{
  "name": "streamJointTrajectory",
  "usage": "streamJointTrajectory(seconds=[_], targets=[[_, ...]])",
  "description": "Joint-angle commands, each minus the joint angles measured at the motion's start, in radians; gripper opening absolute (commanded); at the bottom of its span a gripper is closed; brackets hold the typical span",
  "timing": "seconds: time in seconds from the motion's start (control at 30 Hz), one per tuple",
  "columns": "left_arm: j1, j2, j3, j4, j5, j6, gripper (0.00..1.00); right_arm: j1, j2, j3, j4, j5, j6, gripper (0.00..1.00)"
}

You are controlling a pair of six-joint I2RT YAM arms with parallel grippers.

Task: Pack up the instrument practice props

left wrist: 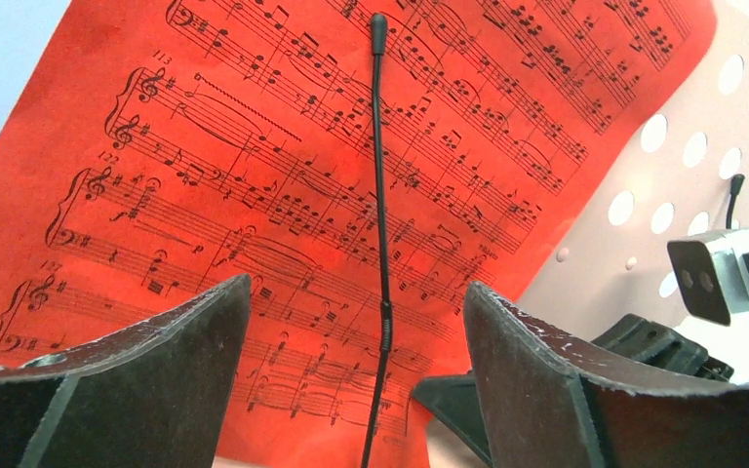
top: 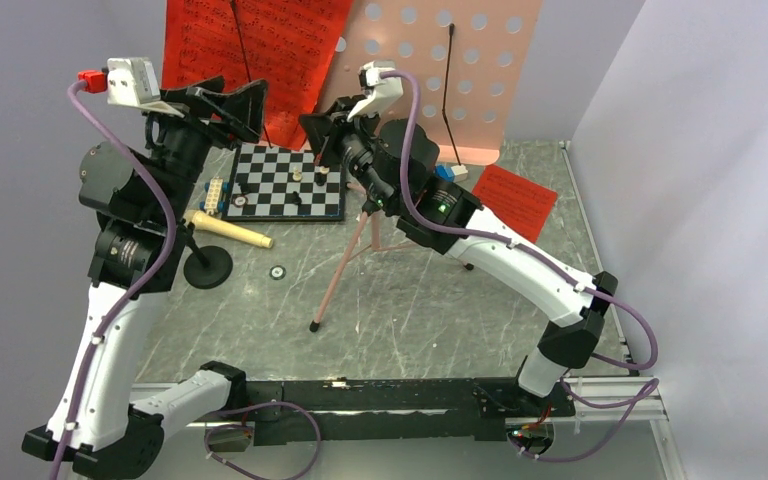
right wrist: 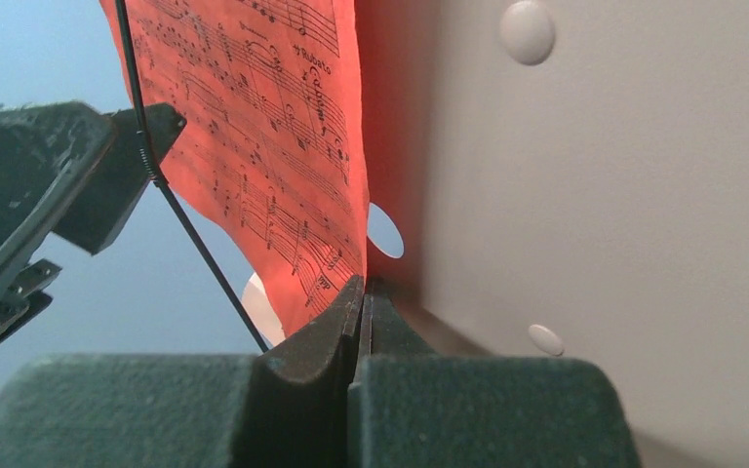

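Note:
A red sheet-music page [top: 250, 50] leans on the pink perforated music stand [top: 470, 70] at the back, under a thin black wire holder [left wrist: 380, 195]. My right gripper [right wrist: 363, 285] is shut on the page's [right wrist: 273, 146] lower right corner, against the stand's face [right wrist: 595, 195]. My left gripper [left wrist: 356, 283] is open just in front of the same page [left wrist: 254, 175], with the wire between its fingers and not touching them. Another red page [top: 515, 197] lies on the table at the right. The cream-headed microphone [top: 228, 230] stands on its base, left of the chessboard.
A chessboard with pieces [top: 290, 185] lies under both grippers, with small toy bricks [top: 216, 195] at its left edge. The stand's pink tripod leg [top: 340, 270] slants down across the middle. A small round piece [top: 277, 271] lies near the microphone's black base [top: 208, 268].

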Motion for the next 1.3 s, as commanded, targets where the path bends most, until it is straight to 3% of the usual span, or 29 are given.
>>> streamJointTrajectory(seconds=[0.0, 0.43, 0.63, 0.8, 1.0, 1.27], targets=[[0.033, 0.023, 0.044, 0.084, 0.088, -0.059, 0.82, -0.017, -0.041, 0.000, 0.046, -0.033, -0.002, 0.00], [0.050, 0.044, 0.027, 0.141, 0.109, -0.091, 0.52, -0.020, -0.058, 0.005, 0.039, -0.070, -0.015, 0.00], [0.050, 0.086, 0.075, 0.112, 0.137, -0.084, 0.45, -0.020, -0.058, 0.016, 0.027, -0.078, -0.011, 0.00], [0.051, 0.076, 0.057, 0.130, 0.150, -0.085, 0.29, -0.020, -0.068, 0.011, 0.020, -0.075, -0.013, 0.00], [0.052, 0.056, 0.047, 0.155, 0.181, -0.067, 0.00, -0.020, -0.095, -0.002, 0.018, -0.060, -0.025, 0.00], [0.052, 0.009, 0.008, 0.188, 0.179, -0.039, 0.00, -0.020, -0.151, -0.029, 0.009, -0.036, -0.061, 0.00]])
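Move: The black page-holder rod stands between the left hand's open fingers, its nearest stretch about 2 cm farther out, 2 cm to the right and 1 cm higher. The red sheet's lower corner, still pinched by the right hand, lies roughly 3 cm ahead of the left hand, 9 cm right and 4 cm down. From the right hand that stretch of rod is some 7 cm left, 1 cm back and 5 cm up. The left fingers close from wide open and pinch the black rod in front of the red sheet, the hand first easing about 2 cm forward and right and a little up, then drawing back over 1 cm with the rod. The right hand keeps its shut grip on the sheet's corner, almost still at first, then pulls some 4 cm up, to the right and back. ##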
